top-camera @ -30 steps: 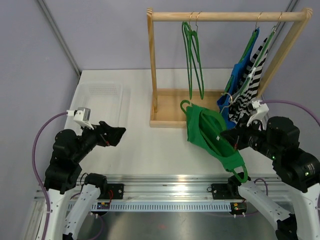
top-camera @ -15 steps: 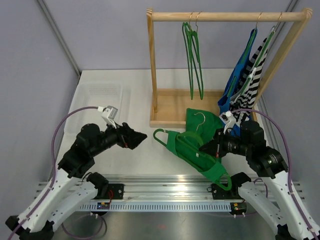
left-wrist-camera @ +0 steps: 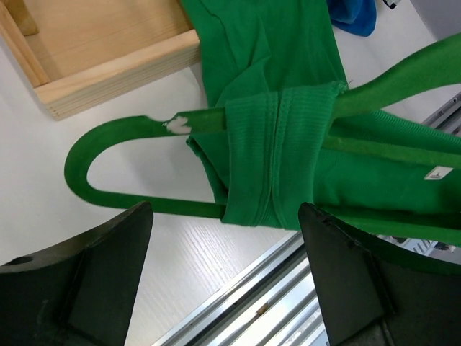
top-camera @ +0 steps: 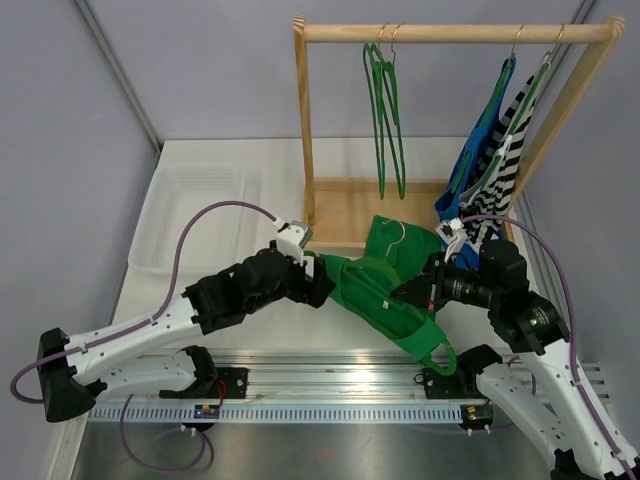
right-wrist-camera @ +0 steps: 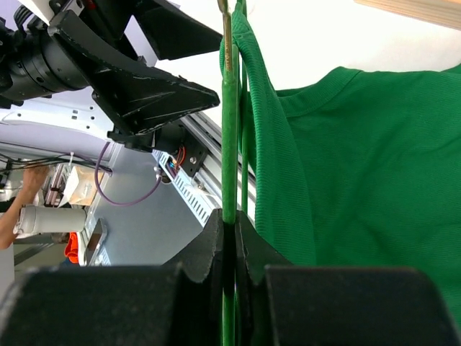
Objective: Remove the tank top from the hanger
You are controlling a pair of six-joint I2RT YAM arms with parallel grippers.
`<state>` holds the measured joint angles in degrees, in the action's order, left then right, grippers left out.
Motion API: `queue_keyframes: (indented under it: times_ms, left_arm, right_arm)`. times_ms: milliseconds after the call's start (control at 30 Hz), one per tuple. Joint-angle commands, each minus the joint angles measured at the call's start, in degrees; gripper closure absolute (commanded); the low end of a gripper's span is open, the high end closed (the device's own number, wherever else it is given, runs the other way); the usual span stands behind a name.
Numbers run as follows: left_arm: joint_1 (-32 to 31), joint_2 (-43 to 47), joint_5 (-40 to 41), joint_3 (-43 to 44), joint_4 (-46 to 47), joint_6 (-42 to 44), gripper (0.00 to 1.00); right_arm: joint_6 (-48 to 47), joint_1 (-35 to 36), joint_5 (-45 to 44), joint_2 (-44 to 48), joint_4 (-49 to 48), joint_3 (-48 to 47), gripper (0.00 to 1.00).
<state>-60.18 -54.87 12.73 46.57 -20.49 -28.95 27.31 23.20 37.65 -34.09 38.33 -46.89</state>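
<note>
A green tank top lies stretched on a green hanger low over the table, in front of the rack. My right gripper is shut on the hanger's thin bar, with the tank top hanging to its right. My left gripper is open at the hanger's left end. In the left wrist view the hanger's looped end and the strap wrapped round it lie just beyond my spread fingers; nothing is between them. The hanger's metal hook points toward the rack.
A wooden rack stands behind, with empty green hangers and blue and striped garments. Its base tray is close to the hanger. A clear plastic bin sits at the left. A metal rail runs along the near edge.
My left arm has swung right across the table to the hanger's left end. The right gripper has brought the hanger and tank top lower and flatter, toward the left.
</note>
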Motion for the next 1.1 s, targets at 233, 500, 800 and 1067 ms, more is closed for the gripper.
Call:
queue_keyframes:
  times_ms: [233, 500, 800, 1067]
  left_arm:
    - [-1.6, -5.68, 3.88, 3.27, 10.73, 2.32, 0.39]
    - [-1.6, -9.64, 1.42, 4.15, 12.14, 2.41, 0.47]
    - [-1.6, -8.59, 9.14, 6.17, 5.48, 0.39, 0.99]
    - [2.87, -4.37, 28.65, 8.54, -13.51, -8.4, 1.0]
  right_arm:
    - [-0.59, -0.09, 1.82, 0.87, -1.5, 0.84, 1.0]
    - [-0.77, -0.09, 1.81, 0.16, -2.03, 1.19, 1.0]
    - [-1.56, 0.0, -2.14, -1.07, 0.17, 1.19, 1.0]
    - [-2.79, 0.0, -1.26, -1.69, 2.19, -0.74, 1.0]
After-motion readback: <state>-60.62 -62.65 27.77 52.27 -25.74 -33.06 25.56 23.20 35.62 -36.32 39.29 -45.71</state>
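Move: Just beyond the left hand's open fingers is the tank top's ribbed strap on the hanger, about 4 cm to the right, 2 cm ahead and 2 cm below. The hanger's bare left end is some 6 cm ahead and 1 cm left, a centimetre below; the rack's front bar is roughly 16 cm ahead, 8 cm right and 18 cm below. From the right hand, the strap is about 10 cm left, 4 cm ahead and 4 cm lower. Reaching about 4 cm to the right, with a little forward and down, the left hand brings its open fingers to the strap and closes them, pinching the cloth beside the hanger's bare end. It then pulls back left about 5 cm and a bit forward, turning some 15 degrees counter-clockwise, while the right hand keeps its grip on the hanger and sinks about 2 cm. ##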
